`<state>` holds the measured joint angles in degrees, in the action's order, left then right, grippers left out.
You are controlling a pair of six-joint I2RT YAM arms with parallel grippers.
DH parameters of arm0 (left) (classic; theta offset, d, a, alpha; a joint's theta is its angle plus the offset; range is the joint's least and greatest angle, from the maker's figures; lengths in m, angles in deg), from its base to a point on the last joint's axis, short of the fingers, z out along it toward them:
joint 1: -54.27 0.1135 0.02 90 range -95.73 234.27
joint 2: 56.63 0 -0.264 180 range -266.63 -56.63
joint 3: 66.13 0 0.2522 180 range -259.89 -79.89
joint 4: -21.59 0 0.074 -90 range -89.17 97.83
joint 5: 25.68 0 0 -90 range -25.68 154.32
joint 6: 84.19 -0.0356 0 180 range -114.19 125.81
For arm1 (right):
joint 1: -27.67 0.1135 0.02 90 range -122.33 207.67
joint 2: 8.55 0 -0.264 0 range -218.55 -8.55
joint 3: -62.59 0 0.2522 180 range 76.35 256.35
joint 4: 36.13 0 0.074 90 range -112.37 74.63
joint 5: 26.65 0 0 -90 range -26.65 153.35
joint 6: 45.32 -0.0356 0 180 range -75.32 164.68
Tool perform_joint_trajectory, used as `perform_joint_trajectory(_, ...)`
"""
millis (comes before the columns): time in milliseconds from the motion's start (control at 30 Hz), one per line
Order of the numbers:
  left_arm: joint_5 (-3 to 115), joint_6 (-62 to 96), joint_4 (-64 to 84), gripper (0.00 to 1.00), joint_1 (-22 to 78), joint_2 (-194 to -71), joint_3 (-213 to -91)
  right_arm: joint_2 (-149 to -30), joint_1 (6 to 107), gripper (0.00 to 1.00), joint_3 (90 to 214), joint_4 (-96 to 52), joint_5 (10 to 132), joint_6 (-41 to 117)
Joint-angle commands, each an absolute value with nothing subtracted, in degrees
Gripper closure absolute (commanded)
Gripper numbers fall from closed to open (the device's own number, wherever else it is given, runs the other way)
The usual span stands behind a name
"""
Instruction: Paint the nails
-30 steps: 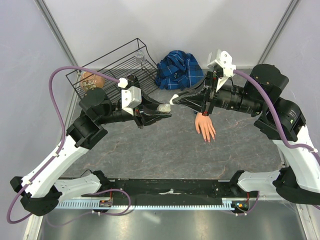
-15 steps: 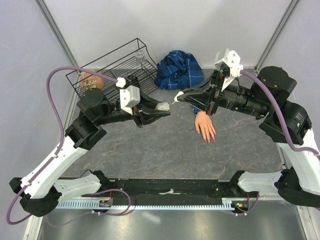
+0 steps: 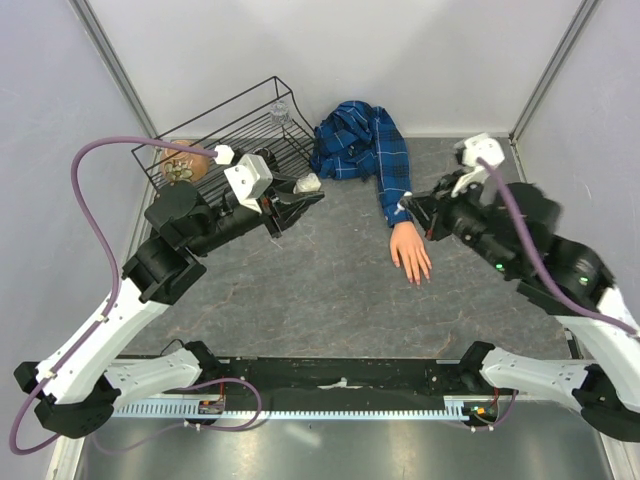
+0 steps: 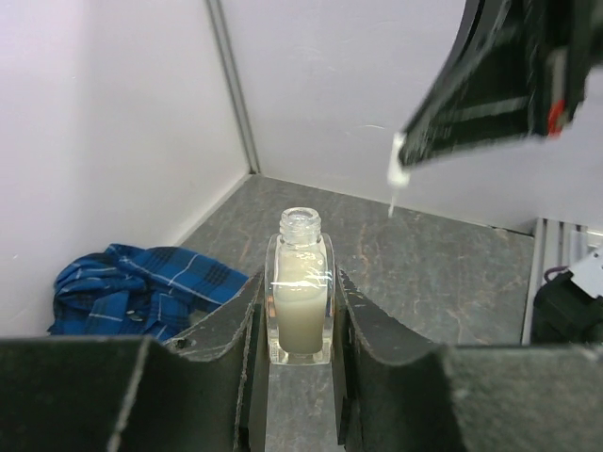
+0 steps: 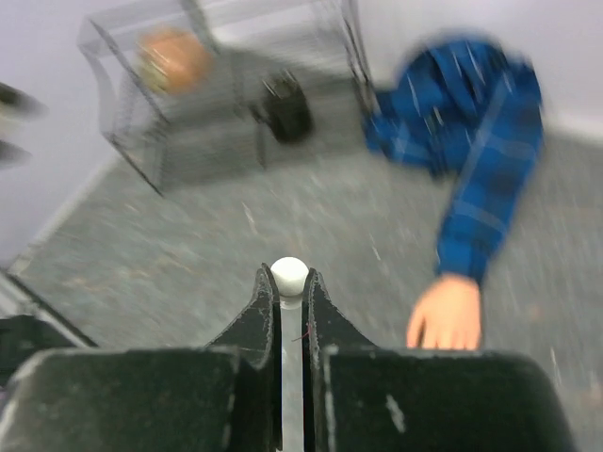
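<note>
The flesh-coloured mannequin hand (image 3: 410, 252) lies palm down on the grey table, its blue plaid sleeve (image 3: 392, 172) running back to a heap of cloth. Its nails (image 3: 416, 279) are tiny at the fingertips, pointing toward the near edge. My left gripper (image 3: 312, 186) is shut on a small clear bottle (image 4: 301, 287) of milky liquid, held upright with its neck uncapped. My right gripper (image 3: 404, 208) is shut on the white cap (image 5: 289, 276) with its brush, just beyond and left of the hand's wrist. The hand (image 5: 448, 315) shows blurred in the right wrist view, fingertips hidden.
A black wire basket (image 3: 225, 125) stands at the back left, holding an orange-brown object (image 3: 185, 165) and a dark cup (image 5: 283, 113). The heap of plaid cloth (image 3: 350, 135) lies against the back wall. Walls close the left, back and right sides.
The two grippers have drawn apart. The left moved left and back with the bottle. The right swung right with the cap toward the hand, uncovering the sleeve.
</note>
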<state>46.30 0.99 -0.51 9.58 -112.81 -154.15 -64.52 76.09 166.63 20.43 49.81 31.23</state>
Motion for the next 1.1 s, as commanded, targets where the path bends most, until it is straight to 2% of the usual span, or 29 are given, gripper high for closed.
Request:
perform_joint_trajectory(0, 51.75, 1.15, 1.15, 0.98, 9.71, -112.44, -156.88, -65.16, 76.18, 1.0, 158.46, 25.87, 38.57, 23.07)
perform_joint_trajectory(133, 52.36, 4.84, 5.0, 0.98, 9.71, -112.18, -154.17, -63.4, 76.09, 1.0, 145.91, 28.16, 39.0, 17.89)
perform_joint_trajectory(300, 51.67, 6.69, 6.78, 0.98, 9.71, -112.87, -151.69, -61.82, 76.09, 1.0, 135.96, 29.22, 39.45, 10.68)
perform_joint_trajectory(500, 48.76, 5.9, 5.8, 0.98, 9.71, -115.34, -153.1, -61.47, 75.48, 1.0, 127.96, 26.77, 34.89, 6.37)
perform_joint_trajectory(700, 49.65, 8.36, 7.56, 0.98, 9.71, -116.3, -152.22, -59.8, 67.32, 1.0, 119.61, 19.38, 38.47, 5.39)
perform_joint_trajectory(1067, 48.33, 8.19, 7.57, 0.98, 9.71, -119.9, -153.89, -63.13, 64.41, 1.0, 113.97, 7.87, 38.31, 8.56)
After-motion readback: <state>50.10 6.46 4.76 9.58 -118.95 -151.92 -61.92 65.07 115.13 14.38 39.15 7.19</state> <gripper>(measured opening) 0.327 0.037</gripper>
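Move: The fake hand's nails lie about 6 cm ahead of the right hand, 9 cm to its right and some 42 cm below; it already holds the polish brush. The plaid cuff is about 17 cm beyond those nails and 4 cm to their left, while the polish bottle is 16 cm left of the right hand, 3 cm ahead and nearly level. From the left hand, which grips that bottle, the nails lie about 3 cm ahead, 25 cm right and 44 cm down. Down in one fast sweep, slowing near the end, the right hand carries the brush about 33 cm towards the nails, also drifting 8 cm right. Its wrist tips down about 35 degrees and swings some 30 clockwise, so the closed fingers slant forward and down. The left keeps its grip on the bottle, easing a few centimetres forward, down and right. ##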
